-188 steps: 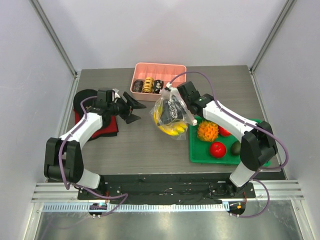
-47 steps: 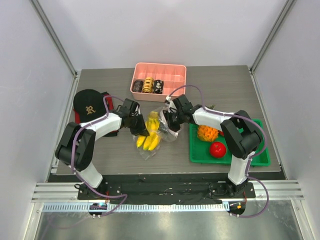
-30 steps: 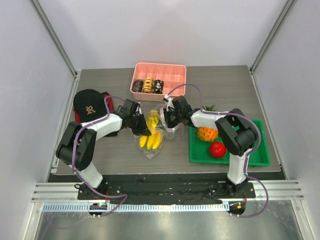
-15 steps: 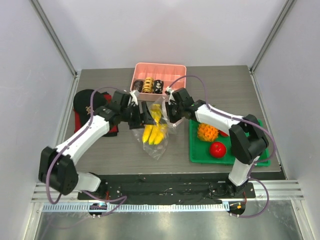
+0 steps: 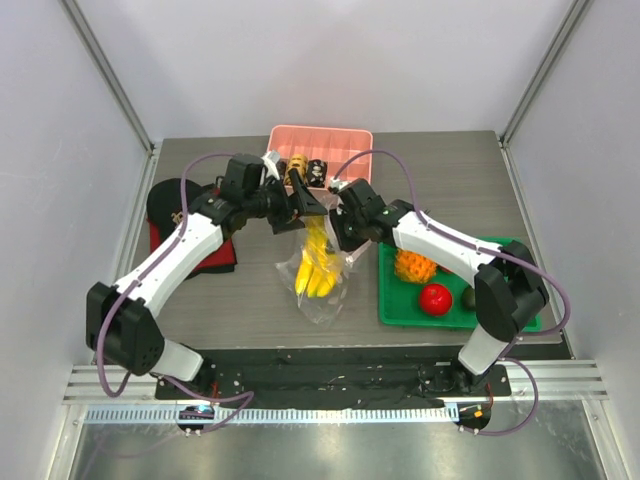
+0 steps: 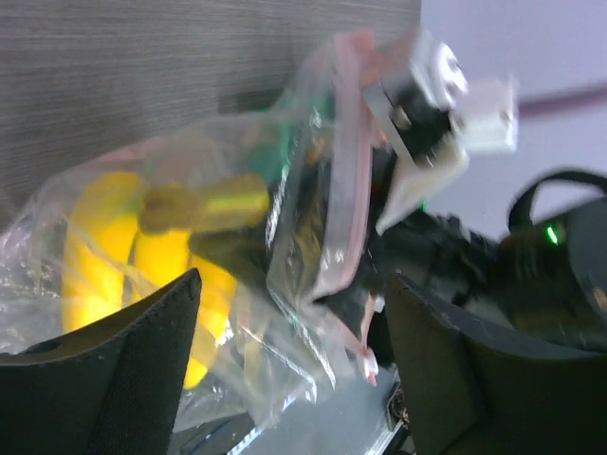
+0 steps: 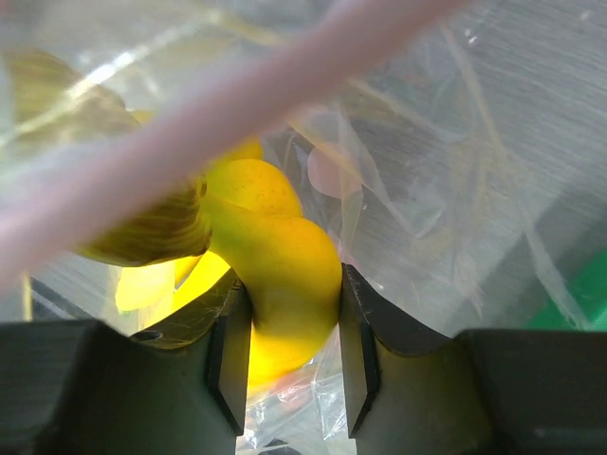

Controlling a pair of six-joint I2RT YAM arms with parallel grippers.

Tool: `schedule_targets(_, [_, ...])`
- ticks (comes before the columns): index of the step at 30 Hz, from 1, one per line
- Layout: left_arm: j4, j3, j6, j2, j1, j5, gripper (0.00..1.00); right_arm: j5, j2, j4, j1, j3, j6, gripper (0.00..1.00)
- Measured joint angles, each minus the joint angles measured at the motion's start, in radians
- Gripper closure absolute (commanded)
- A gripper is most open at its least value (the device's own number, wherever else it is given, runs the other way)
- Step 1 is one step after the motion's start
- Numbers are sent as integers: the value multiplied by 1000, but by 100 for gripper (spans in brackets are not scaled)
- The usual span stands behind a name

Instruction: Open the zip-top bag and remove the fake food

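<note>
The zip-top bag [image 5: 326, 300] hangs above the table, clear and crinkled, with the yellow banana bunch [image 5: 315, 268] inside. My right gripper [image 5: 338, 228] is at the bag's top. In the right wrist view it [image 7: 289, 322] is shut on a banana [image 7: 285, 270], with the pink zip strip [image 7: 237, 104] crossing just in front. My left gripper [image 5: 303, 200] stands open beside the bag's upper left. In the left wrist view its fingers [image 6: 114, 379] are spread wide either side of the bag [image 6: 313, 218] without touching it.
A green tray [image 5: 400, 315] at the right holds the pineapple [image 5: 415, 263], a red fruit [image 5: 435, 298] and the avocado [image 5: 470, 296]. A pink bin [image 5: 320, 138] with ring-shaped pieces stands behind the grippers. A black cap [image 5: 168, 205] lies at the left.
My left gripper has opened, let go of the bag and drawn back toward the pink bin. My right gripper has kept its hold on the banana and moved down a little, and the bag hangs off the table.
</note>
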Motion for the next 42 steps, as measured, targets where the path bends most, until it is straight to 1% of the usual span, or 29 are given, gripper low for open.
schedule_targets(1, [-1,12,-3,17,-1,-3,38,7,-4,-6,6,3,-2,99])
schedule_targets(3, [-16,42,-7,53,-2,-9,44,26,-18,-14,17,8,-4,98])
schedule_targets(4, [-28,55,-5,68,-3,-12,51,37,-25,-20,20,11,-3,98])
schedule_targets(6, [-49,72,6,80,-4,-31,58,48,-37,-31,20,12,-6,98])
schedule_targets(7, [-64,81,14,82,-6,-41,73,55,-42,-35,20,13,-7,99])
schedule_targets(8, [-81,91,21,84,-9,-52,83,59,-48,-39,20,13,-7,99])
schedule_targets(10, [-113,111,36,85,-13,-77,95,66,-61,-43,19,14,-7,99])
schedule_targets(11, [-128,124,50,85,-14,-92,96,67,-68,-45,20,14,-8,99])
schedule_targets(12, [-139,134,56,85,-17,-103,100,70,-75,-47,20,14,-9,99])
schedule_targets(18, [-166,155,67,85,-21,-139,100,85,-90,-67,20,20,-34,99])
schedule_targets(22, [-174,145,63,77,-23,-193,100,116,-104,-66,20,4,-54,99])
schedule_targets(24, [-176,129,58,69,-23,-223,100,118,-150,-37,20,-50,-74,99])
schedule_targets(27, [-175,109,50,65,-23,-241,100,127,-266,-15,20,-153,-94,99])
schedule_targets(29, [-169,96,36,64,-29,-237,100,142,-322,-3,26,-179,-104,99])
schedule_targets(32, [-141,69,27,53,-41,-222,100,161,-360,25,32,-182,-103,99])
schedule_targets(37, [-130,43,18,50,-47,-218,100,195,-366,76,29,-181,-72,99])
schedule_targets(42, [-127,43,19,51,-77,-223,100,264,-360,67,27,-134,-61,99])
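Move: The bag's open rim is almost at my left fingertips, about 2 cm ahead, 1 cm to the right and 2 cm below. The bananas hang some 15 cm below that hand, 3 cm back and 2 cm right. My right hand already grips them inside the bag. From it the green tray's middle is about 25 cm right, 4 cm back and 11 cm down, with the pineapple 15 cm right and 2 cm back. I nudge my open left hand a couple of centimetres forward and shut it completely, pinching the bag's film near the mouth, then sink it some 3 cm and ease back. My right hand keeps its grip on the bananas and draws them about 9 cm up and 5 cm right, away from the left hand, swinging briefly back then forward again while its fingers tip upward about 20 degrees. ##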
